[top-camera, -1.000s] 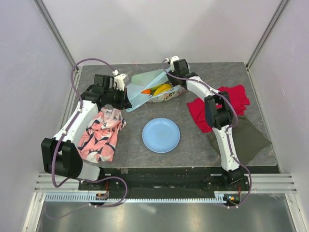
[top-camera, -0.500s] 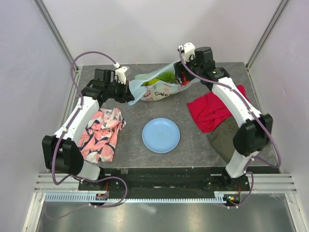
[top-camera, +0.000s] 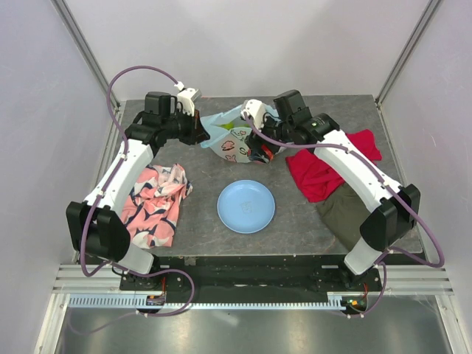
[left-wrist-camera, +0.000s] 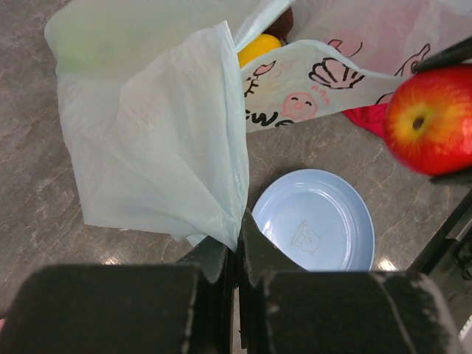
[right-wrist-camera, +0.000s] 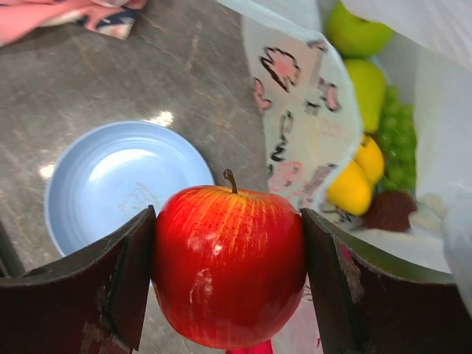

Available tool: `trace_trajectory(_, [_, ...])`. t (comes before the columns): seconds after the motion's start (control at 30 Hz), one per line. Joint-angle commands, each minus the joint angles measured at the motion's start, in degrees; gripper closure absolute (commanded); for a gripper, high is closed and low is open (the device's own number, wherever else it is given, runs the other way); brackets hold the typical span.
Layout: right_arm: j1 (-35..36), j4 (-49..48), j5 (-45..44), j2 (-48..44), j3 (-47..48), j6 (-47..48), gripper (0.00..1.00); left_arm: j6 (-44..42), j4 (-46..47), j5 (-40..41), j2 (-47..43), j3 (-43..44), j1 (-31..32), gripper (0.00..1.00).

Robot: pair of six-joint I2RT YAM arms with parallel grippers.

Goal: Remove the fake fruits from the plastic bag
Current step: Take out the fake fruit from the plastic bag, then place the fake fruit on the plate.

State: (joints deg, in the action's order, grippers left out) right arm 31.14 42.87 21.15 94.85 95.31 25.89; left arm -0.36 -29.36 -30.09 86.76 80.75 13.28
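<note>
The pale-blue plastic bag (top-camera: 230, 137) lies at the back of the table, its printed side facing the plate. My left gripper (left-wrist-camera: 237, 230) is shut on the bag's thin edge (left-wrist-camera: 169, 140) and holds it up. My right gripper (right-wrist-camera: 228, 269) is shut on a red apple (right-wrist-camera: 228, 273), just outside the bag's mouth and above the table beside the plate. Still inside the bag are a green apple (right-wrist-camera: 356, 33), a green pear (right-wrist-camera: 369, 81), green grapes (right-wrist-camera: 400, 147), a yellow banana (right-wrist-camera: 358, 177) and a dark plum (right-wrist-camera: 389, 210). From the left wrist the apple (left-wrist-camera: 431, 118) shows at the right edge.
A round light-blue plate (top-camera: 246, 206) sits in the table's middle, in front of the bag. A pink patterned cloth (top-camera: 155, 203) lies at the left. A red cloth (top-camera: 324, 166) and an olive cloth (top-camera: 343, 214) lie at the right under the right arm.
My right gripper has come from the bag's far right end to its near side, and the red apple is now outside the bag. The left gripper has raised the bag's edge.
</note>
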Motion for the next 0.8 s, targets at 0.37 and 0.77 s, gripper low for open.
trace_trajectory(0.37, [4.28, -9.05, 20.25, 3.42, 0.66, -19.92, 0.53, 3.79, 2.73, -1.91, -3.0, 2.05, 0.17, 0.98])
trace_trajectory(0.77, [6.84, -14.31, 27.01, 5.08, 15.58, -29.4, 0.52, 2.91, 3.61, 0.02, -2.56, 0.2, -0.01, 0.98])
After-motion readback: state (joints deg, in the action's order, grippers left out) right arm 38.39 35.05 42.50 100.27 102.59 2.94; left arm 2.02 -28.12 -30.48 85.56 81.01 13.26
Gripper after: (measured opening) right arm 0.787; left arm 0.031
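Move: The red apple is already pinched in the right fingers, clear of the bag. The blue plate lies about 7 cm back and 7 cm left of it, some 23 cm below; the fruit-filled plastic bag's middle is 19 cm ahead, 4 cm left and 20 cm below, the red cloth about 9 cm ahead and 21 cm right on the table. From the left gripper the plate is roughly 11 cm back, 10 cm right and 23 cm down. The apple, kept in the right fingers' grip, is carried about 11 cm left and 7 cm back, across in front of the bag towards the left gripper's side, first sinking nearly 3 cm, then rising to 5 cm above its start. The right wrist turns some 30 degrees, its fingers swinging round to point more left and less steeply down. The left gripper keeps pinching the bag's rim nearly in place. ##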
